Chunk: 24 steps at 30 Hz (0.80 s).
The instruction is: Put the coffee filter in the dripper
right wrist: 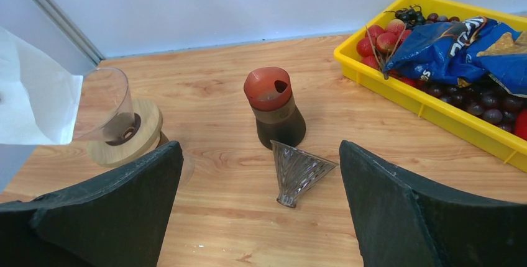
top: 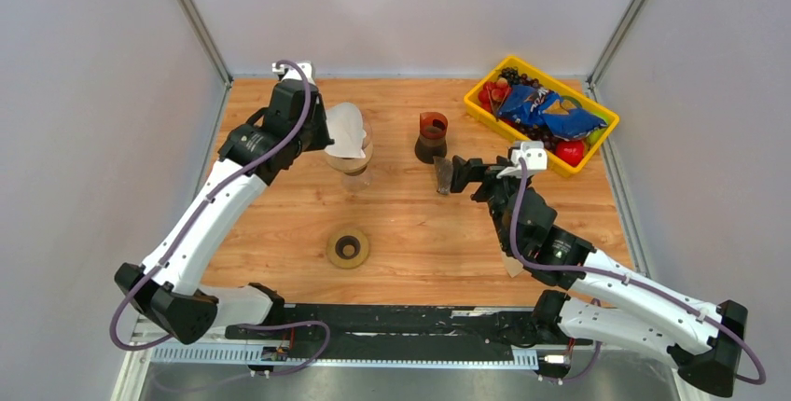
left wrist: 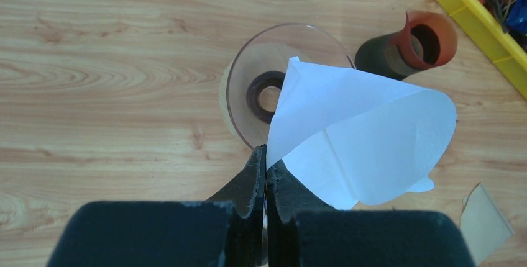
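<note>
My left gripper [left wrist: 266, 155] is shut on the edge of a white paper coffee filter [left wrist: 363, 140], which hangs opened into a cone. From above, that filter [top: 345, 128] hovers just over the dripper [top: 354, 160], with the left gripper [top: 320, 133] at its left side. The dripper [left wrist: 264, 74] is a clear glass cone on a round wooden base; the filter covers part of it. My right gripper [right wrist: 259, 149] stands wide open and holds nothing, well above the table's middle [top: 464, 177]. In the right wrist view the dripper [right wrist: 115, 115] and filter [right wrist: 34, 93] show at far left.
A ribbed glass cone [right wrist: 299, 171] lies on its side ahead of the right fingers, a brown jar with a red lid [right wrist: 275, 108] behind it. A yellow tray [top: 484, 116] of fruit and a snack bag stands back right. A wooden ring [top: 347, 248] and a brown paper scrap [left wrist: 488, 220] lie on the table.
</note>
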{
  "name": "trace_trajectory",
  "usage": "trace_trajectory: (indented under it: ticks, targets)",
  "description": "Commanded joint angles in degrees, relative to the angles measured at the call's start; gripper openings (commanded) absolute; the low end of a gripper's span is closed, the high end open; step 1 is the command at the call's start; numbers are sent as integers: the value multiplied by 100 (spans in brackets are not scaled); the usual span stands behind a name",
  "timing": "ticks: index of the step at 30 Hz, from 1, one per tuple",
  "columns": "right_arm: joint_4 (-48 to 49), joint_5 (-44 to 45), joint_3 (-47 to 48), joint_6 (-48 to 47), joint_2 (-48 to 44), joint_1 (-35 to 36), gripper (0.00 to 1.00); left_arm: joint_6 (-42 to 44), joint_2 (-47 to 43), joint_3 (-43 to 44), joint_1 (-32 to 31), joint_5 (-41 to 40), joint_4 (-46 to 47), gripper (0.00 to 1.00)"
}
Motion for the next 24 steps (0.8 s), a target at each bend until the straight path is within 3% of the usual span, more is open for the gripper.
trace_trajectory:
  ticks: [1, 13, 17, 24]
  targets:
    - [141, 241, -19, -111, -27, -28, 100, 92, 125, 147, 91, 287, -191, 3]
    - [110, 211, 33, -192, 187, -50, 100, 102, 819, 181, 469, 706, -256, 7]
    - [104, 206, 33, -183, 202, -54, 100, 129, 1009, 303, 555, 641, -240, 18]
    - [101, 211, 42, -192, 251, -61, 100, 181, 1195, 631, 582, 547, -277, 59]
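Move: The white filter is already pinched in the left fingers; the dripper's clear cone, standing on its wooden collar, has its middle about 6 cm ahead of them, 3 cm to the right and 10 cm below. The red-topped cup stands some 18 cm to the right of the dripper and 8 cm farther out; the ribbed cone lies about 22 cm to its right and 2 cm farther out. From the idle right hand, the dripper is roughly 12 cm ahead, 23 cm left and 9 cm below. Still pinching the filter at first, the left hand lowers it into the dripper's mouth, sinking about 7 cm and easing forward some 3.5 cm, the fingers tipping down roughly 10 degrees. Near the bottom the fingers spread to about half open and end the pinch, the hand creeping on forward and just starting to rise. ##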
